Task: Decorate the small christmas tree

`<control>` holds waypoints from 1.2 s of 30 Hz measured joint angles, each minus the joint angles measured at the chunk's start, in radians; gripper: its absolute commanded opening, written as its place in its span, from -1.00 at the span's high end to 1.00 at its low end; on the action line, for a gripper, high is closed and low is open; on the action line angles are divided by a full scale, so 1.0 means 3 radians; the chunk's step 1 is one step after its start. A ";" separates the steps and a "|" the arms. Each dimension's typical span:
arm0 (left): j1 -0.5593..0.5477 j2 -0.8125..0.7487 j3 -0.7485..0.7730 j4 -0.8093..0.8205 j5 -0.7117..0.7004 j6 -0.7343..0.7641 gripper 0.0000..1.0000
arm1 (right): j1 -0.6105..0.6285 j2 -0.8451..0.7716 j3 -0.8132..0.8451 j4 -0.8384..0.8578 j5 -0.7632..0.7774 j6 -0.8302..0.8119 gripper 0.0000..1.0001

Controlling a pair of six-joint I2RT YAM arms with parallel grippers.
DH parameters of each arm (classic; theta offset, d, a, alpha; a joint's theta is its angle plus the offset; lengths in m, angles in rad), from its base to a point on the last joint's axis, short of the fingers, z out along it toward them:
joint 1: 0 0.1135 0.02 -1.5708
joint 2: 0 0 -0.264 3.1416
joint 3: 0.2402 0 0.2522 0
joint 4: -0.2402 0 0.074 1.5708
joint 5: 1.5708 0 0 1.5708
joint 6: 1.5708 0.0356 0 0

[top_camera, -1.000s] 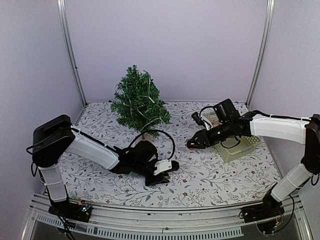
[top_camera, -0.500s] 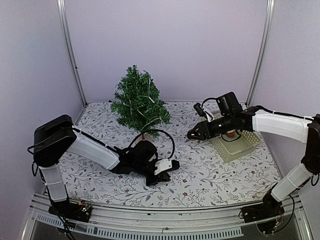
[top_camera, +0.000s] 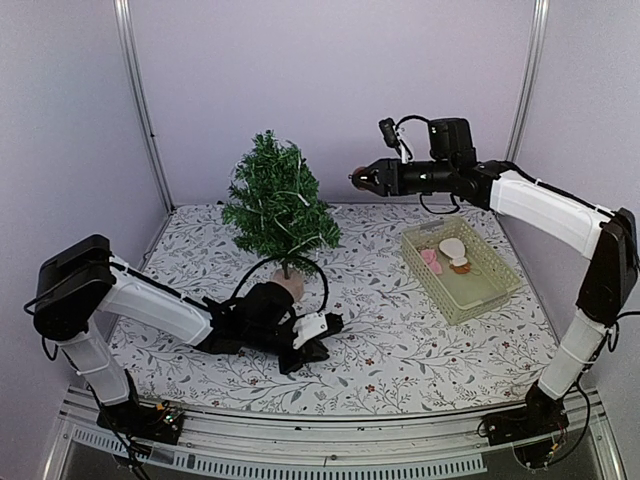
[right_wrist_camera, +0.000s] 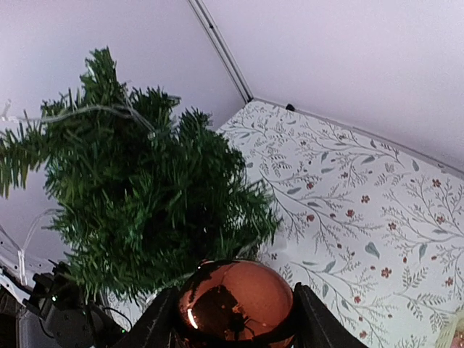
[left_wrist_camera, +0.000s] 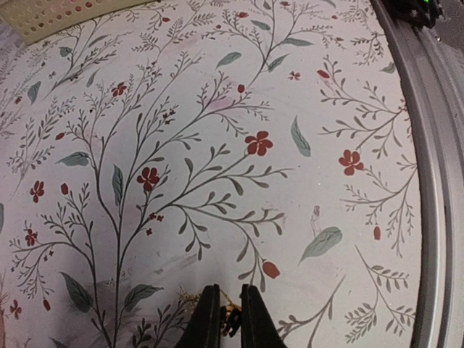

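The small christmas tree (top_camera: 278, 205) stands at the back left on its pale round base (top_camera: 290, 285), with a thin light wire through its dark branches; the right wrist view shows the tree (right_wrist_camera: 138, 210) close ahead. My right gripper (top_camera: 362, 178) is raised to the right of the treetop, shut on a shiny copper ball (right_wrist_camera: 235, 301) that fills the gap between its fingers (right_wrist_camera: 156, 326). My left gripper (top_camera: 318, 335) lies low on the tablecloth in front of the tree. Its jaws are closed on a small dark ornament (left_wrist_camera: 232, 319) with a gold thread.
A pale yellow basket (top_camera: 482, 300) at the right holds a pink, a white and a brown ornament (top_camera: 452, 247). Its corner (left_wrist_camera: 58, 14) shows in the left wrist view. A metal rail (top_camera: 330, 440) runs along the table's near edge. Grey walls enclose the floral tablecloth.
My right arm rose from the basket and swung left to treetop height with the copper ball. My left gripper closed on the small ornament and rose slightly.
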 measured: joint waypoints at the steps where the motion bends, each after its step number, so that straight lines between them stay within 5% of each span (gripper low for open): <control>1: -0.0006 0.0000 -0.0003 0.0009 -0.0015 -0.0019 0.93 | -0.0006 0.0106 0.0142 0.0043 -0.0027 0.0027 0.41; 15: -0.0025 0.0000 -0.0014 0.0090 -0.0072 -0.0121 0.93 | 0.0083 0.1057 0.0917 0.0163 -0.0483 0.0202 0.41; 36: -0.0025 0.0000 -0.0046 0.0113 -0.0121 -0.0121 0.93 | 0.0256 0.1308 0.1193 -0.0248 -0.0561 -0.0511 0.27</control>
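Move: The christmas tree, for which the right hand's shiny ball is meant, has the middle of its green crown about 18 cm to the right hand's left, roughly level with it front to back and some 6 cm lower. The basket stands behind on the other side, about 26 cm to the right, 6 cm farther out and 29 cm below. From the left hand, the crown is roughly 23 cm ahead, 4 cm left and 20 cm up. The copper-red ball, still pinched in the right gripper, is carried about 9 cm left and 5 cm down to the right-hand side of the tree. The path first bulges some 4 cm forward with a slight rise, then sinks and eases back a little as the hand slows, the wrist turning about 15 degrees counter-clockwise. The fingers keep their hold and the ball begins to touch the outer needles. ##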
